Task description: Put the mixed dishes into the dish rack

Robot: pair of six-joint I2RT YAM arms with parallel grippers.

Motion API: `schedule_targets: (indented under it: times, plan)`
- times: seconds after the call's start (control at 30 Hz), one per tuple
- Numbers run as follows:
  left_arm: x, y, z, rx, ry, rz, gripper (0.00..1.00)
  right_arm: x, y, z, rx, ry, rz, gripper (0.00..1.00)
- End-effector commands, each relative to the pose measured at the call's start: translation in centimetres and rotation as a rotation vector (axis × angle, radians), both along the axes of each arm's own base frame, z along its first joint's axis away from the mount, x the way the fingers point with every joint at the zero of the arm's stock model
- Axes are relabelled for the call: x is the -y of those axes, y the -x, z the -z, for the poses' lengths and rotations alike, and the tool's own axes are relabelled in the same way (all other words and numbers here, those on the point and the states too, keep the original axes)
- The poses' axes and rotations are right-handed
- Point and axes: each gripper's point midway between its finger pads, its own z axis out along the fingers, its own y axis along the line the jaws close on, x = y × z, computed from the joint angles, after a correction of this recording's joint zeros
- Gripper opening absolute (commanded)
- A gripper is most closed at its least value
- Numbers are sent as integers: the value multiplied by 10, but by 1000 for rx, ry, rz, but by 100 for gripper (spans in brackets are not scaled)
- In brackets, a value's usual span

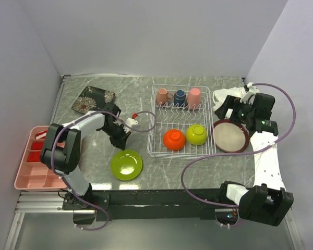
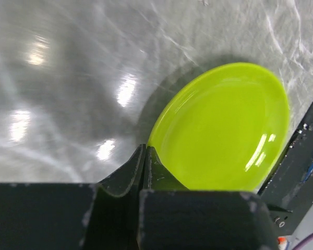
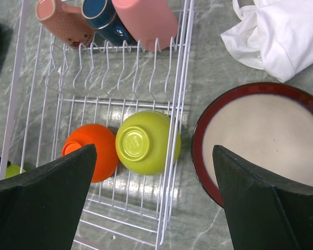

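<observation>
The lime green plate (image 1: 126, 164) (image 2: 224, 130) lies near the table's front, left of the white wire dish rack (image 1: 152, 125) (image 3: 182, 78). My left gripper (image 1: 122, 143) (image 2: 145, 147) is shut, its tips pinched on the plate's far rim. Inside the rack sit an upturned orange bowl (image 1: 173, 139) (image 3: 94, 148), an upturned green bowl (image 1: 196, 134) (image 3: 143, 141), and salmon (image 1: 162, 96), navy (image 1: 179, 96) and pink (image 1: 194, 96) cups. The brown plate (image 1: 230, 135) (image 3: 266, 140) lies right of the rack. My right gripper (image 1: 230, 115) (image 3: 154, 150) hangs open above the rack's right edge and that plate.
A black floral square plate (image 1: 93, 99) lies at the back left. A pink divided tray (image 1: 34, 161) overhangs the table's left edge. A white cloth (image 1: 232, 96) (image 3: 281, 36) is bunched at the back right, behind the brown plate.
</observation>
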Motion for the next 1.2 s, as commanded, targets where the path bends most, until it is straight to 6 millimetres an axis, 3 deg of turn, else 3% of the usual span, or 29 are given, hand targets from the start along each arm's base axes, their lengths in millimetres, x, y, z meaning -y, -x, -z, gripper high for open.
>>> schedule_targets:
  times: [0.0, 0.17, 0.27, 0.53, 0.73, 0.87, 0.93, 0.97, 1.07, 1.17]
  plan:
    - [-2, -28, -54, 159, -7, 5, 1, 1, -7, -33, 102, 23, -17, 100]
    - [-16, -53, -91, 261, -36, -5, 1, 1, -16, -40, 112, 27, -38, 100]
    - [-23, -62, -98, 289, -42, -18, 1, 0, -20, -37, 103, 3, -37, 100]
    - [-22, -69, -101, 293, -10, -57, 1, -4, -23, -34, 85, -29, -43, 100]
    - [-23, -69, -94, 283, -14, -76, 1, -5, -25, -34, 85, -41, -40, 100]
    - [-29, -81, -88, 300, -37, -138, 2, -6, -22, -33, 88, -39, -38, 100]
    - [-33, -89, -85, 312, -43, -169, 9, -7, -19, -31, 81, -43, -38, 100]
    - [-35, -90, -82, 310, -49, -185, 27, -7, -19, -30, 81, -43, -38, 100]
    - [-38, -99, -80, 337, -63, -217, 53, -7, -16, -31, 87, -40, -37, 100]
    - [-38, -104, -78, 337, -61, -227, 67, -7, -14, -31, 93, -32, -36, 100]
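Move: The green plate's near-at-hand rim is already between the left hand's shut tips; its middle lies about 8 cm back, 3 cm right and 2 cm below. The orange bowl in the rack stands roughly 24 cm right and 4 cm ahead of this hand, the patterned dish about 12 cm left and 23 cm ahead. From the right hand, the plate is some 46 cm left, 16 cm back and 20 cm below. Up and forward, quickly, the left hand rises about 9 cm with its shut fingers starting on the plate's rim, the fingertips swinging forward some 15 degrees. It hangs still, then eases a little farther forward and left and sinks slightly, turning counter-clockwise and opening past halfway, clear of the plate. ##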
